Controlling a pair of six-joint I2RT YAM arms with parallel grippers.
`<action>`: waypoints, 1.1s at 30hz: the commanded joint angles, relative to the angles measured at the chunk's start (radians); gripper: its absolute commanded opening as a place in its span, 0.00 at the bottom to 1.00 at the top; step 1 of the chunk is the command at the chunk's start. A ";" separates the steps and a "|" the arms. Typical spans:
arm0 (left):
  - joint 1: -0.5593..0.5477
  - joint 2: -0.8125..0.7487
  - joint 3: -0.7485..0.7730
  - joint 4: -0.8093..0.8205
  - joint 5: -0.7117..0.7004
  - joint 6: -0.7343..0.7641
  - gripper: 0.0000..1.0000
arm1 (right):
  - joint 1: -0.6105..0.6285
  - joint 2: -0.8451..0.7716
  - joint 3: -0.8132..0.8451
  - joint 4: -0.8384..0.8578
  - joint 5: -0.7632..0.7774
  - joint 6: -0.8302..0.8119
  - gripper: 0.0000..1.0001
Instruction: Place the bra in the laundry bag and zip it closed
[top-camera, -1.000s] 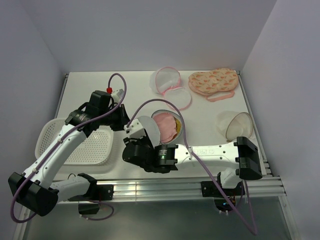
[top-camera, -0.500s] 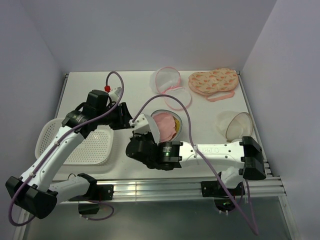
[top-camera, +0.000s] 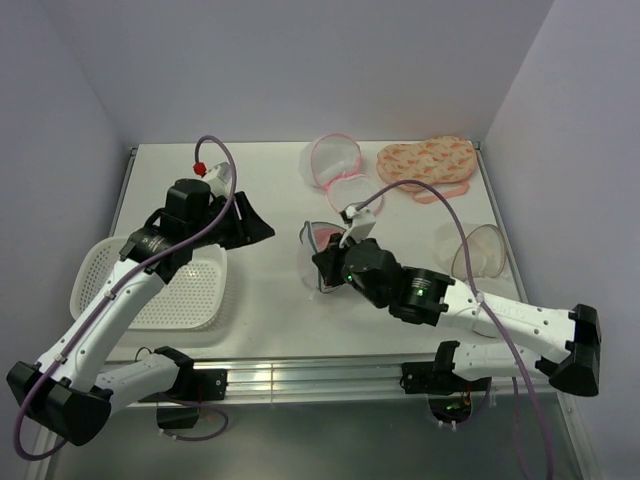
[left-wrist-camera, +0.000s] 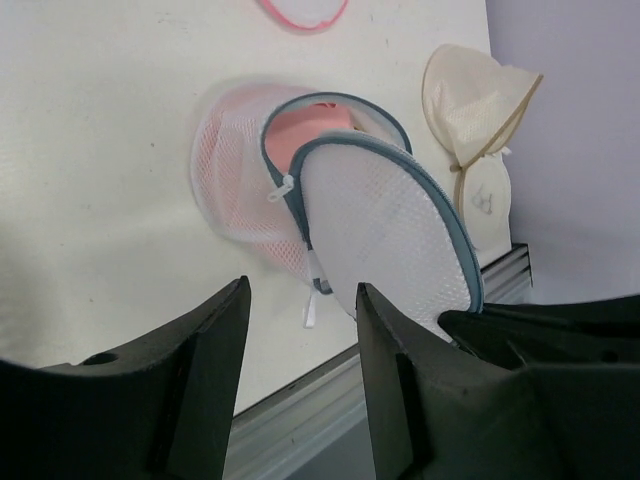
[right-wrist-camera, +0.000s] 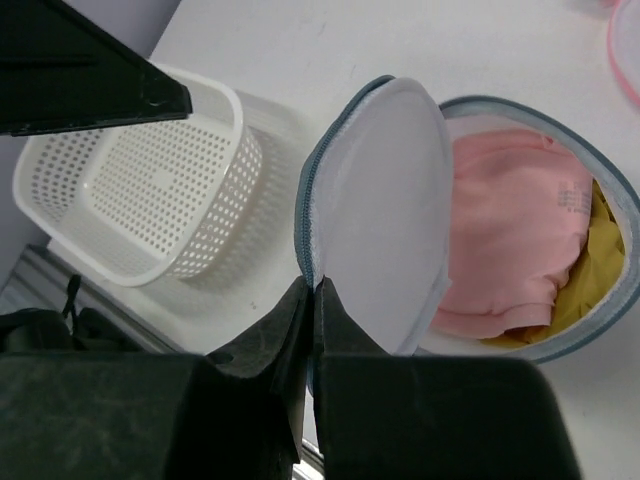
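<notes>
The laundry bag (top-camera: 308, 262), white mesh with a grey zip rim, lies mid-table with its lid (right-wrist-camera: 385, 200) half raised over the bowl half. Inside lies the pink bra (right-wrist-camera: 510, 240), also seen as the bra (left-wrist-camera: 310, 120) past the rim, with something yellow under it. My right gripper (right-wrist-camera: 314, 285) is shut on the lid's grey rim at its near edge; from above, the right gripper (top-camera: 322, 268) sits at the bag's right side. My left gripper (left-wrist-camera: 302, 295) is open and holds nothing, a little way left of the bag; from above the left gripper (top-camera: 262, 228) points toward it.
A white perforated basket (top-camera: 160, 290) stands at the near left. At the back lie a pink-rimmed mesh bag (top-camera: 340, 170) and a peach patterned padded piece (top-camera: 428, 165). A cream cup-shaped piece (top-camera: 478, 250) sits at the right edge.
My left gripper let go of the bag, opened and rose a little. My right gripper closed on the lid's rim, and the right arm swung round to the bag's right side.
</notes>
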 joint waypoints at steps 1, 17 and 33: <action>0.003 -0.006 -0.049 0.121 -0.036 -0.036 0.52 | -0.105 -0.089 -0.109 0.155 -0.302 0.051 0.02; -0.029 0.002 -0.307 0.495 0.055 -0.027 0.44 | -0.332 -0.278 -0.342 0.499 -0.673 0.245 0.00; -0.054 0.022 -0.594 0.972 0.056 0.000 0.31 | -0.409 -0.201 -0.427 0.668 -0.806 0.389 0.00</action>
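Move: The laundry bag's zipper pull, at the near-left rim, lies about 5 cm ahead of the left hand, 9 cm to its right and 13 cm below. From that hand the empty basket is some 30 cm left and about level, and the pink-rimmed bag 27 cm ahead and 16 cm right, both roughly 19 cm down. The right hand already holds the lid's edge; the bag's opening sits about 7 cm ahead of it, 3 cm right and 11 cm below. Left hand sinks about 10 cm towards the zipper pull, narrowing; right keeps the lid pinched, rolling some 35 degrees. ##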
